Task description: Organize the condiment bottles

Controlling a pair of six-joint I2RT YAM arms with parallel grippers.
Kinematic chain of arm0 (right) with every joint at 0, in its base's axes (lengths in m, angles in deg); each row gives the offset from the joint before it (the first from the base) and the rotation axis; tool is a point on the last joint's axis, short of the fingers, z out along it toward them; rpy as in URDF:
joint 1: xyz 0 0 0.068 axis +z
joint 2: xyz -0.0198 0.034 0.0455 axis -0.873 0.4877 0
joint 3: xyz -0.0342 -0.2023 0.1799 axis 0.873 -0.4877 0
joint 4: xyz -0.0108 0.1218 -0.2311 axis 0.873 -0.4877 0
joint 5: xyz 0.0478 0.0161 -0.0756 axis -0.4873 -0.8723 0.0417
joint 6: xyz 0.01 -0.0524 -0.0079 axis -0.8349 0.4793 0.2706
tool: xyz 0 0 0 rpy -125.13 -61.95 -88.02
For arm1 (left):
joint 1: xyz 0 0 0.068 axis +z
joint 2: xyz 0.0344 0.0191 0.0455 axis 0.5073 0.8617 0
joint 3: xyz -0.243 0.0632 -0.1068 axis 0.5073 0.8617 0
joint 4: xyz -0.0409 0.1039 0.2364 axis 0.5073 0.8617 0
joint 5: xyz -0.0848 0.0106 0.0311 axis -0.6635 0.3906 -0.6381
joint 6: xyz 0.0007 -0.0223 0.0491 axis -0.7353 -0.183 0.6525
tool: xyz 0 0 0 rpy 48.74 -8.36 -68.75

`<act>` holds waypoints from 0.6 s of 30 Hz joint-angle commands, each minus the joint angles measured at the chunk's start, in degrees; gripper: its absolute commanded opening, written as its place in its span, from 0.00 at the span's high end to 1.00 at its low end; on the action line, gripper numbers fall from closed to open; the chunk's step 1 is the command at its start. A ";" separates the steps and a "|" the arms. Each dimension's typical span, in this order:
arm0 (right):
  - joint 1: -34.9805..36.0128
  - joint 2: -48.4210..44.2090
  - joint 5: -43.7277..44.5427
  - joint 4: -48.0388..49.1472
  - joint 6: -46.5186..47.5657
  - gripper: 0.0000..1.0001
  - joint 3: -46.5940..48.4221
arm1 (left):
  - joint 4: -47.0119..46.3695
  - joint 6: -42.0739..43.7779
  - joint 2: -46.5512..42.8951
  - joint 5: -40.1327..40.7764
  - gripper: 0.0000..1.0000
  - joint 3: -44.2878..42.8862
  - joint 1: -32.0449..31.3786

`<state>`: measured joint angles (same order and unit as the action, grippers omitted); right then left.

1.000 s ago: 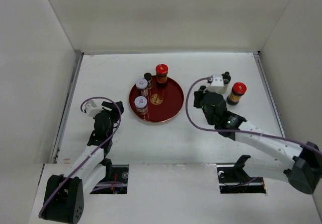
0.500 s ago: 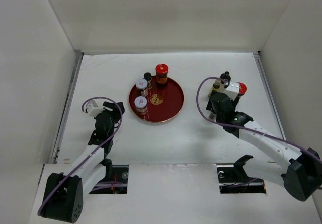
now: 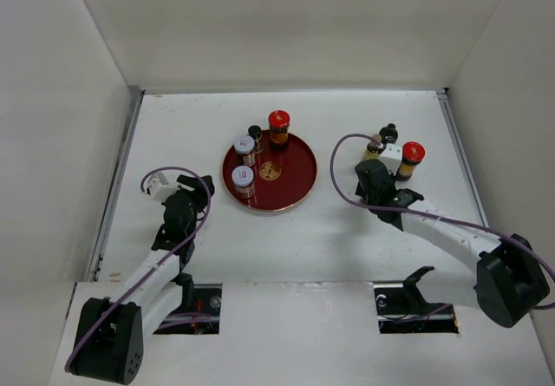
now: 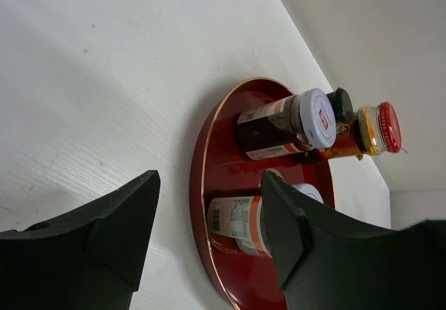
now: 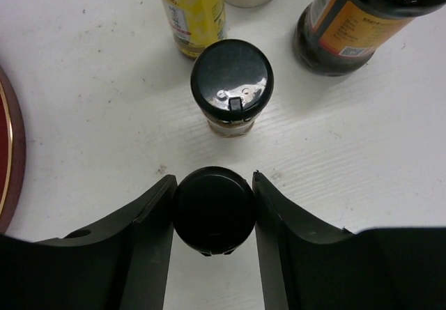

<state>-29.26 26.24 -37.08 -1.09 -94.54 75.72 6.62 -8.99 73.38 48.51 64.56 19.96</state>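
A round red tray (image 3: 295,182) holds a red-lidded bottle (image 3: 278,126), a black-capped one (image 3: 255,133) and two white-lidded jars (image 3: 245,146) (image 3: 243,178). To its right stand a yellowish bottle (image 3: 374,146), a black-capped one (image 3: 389,131) and a red-lidded one (image 3: 410,156). My right gripper (image 5: 213,212) is shut on a black-capped bottle (image 5: 213,209), seen from above, just near of another black-capped jar (image 5: 232,80). My left gripper (image 4: 209,233) is open and empty, left of the tray (image 4: 209,164), facing the white-lidded jars (image 4: 279,123).
In the right wrist view the yellowish bottle (image 5: 190,10) and a dark orange-labelled bottle (image 5: 355,24) stand close beyond the jar, and the tray rim (image 5: 7,150) shows at the left edge. White walls enclose the table on three sides.
My right gripper has swung right from beside the tray to the bottle group and now grips a black-capped bottle. The left arm has not moved.
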 commanded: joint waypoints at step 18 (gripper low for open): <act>17.35 22.45 -2.13 15.80 9.64 0.64 28.60 | -2.55 0.71 -0.03 -0.01 0.42 -0.82 0.20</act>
<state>-13.33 43.40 -36.14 7.74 -88.22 99.00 6.58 -8.96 73.58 48.53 64.56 19.90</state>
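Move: The right hand has its fingers around the near black-capped bottle; the tray it goes to has its middle about 26 cm to the left, 9 cm farther out and some 6 cm lower. The second black-capped bottle stands 6 cm ahead and 2 cm right, the yellow bottle 11 cm straight ahead, and the red-capped bottle 8 cm ahead and 10 cm right. From the left hand, the tray's middle is some 20 cm right and 8 cm ahead. Already pinched by the cap end, the near black-capped bottle is lifted off the table in the right fingers, which keep their hold. After a brief pause the hand sweeps quickly some 17 cm left towards the tray, rising about 8 cm and reaching 5 cm forward late on, while the wrist turns roughly 20 degrees counter-clockwise and the fingers tip up a little. ##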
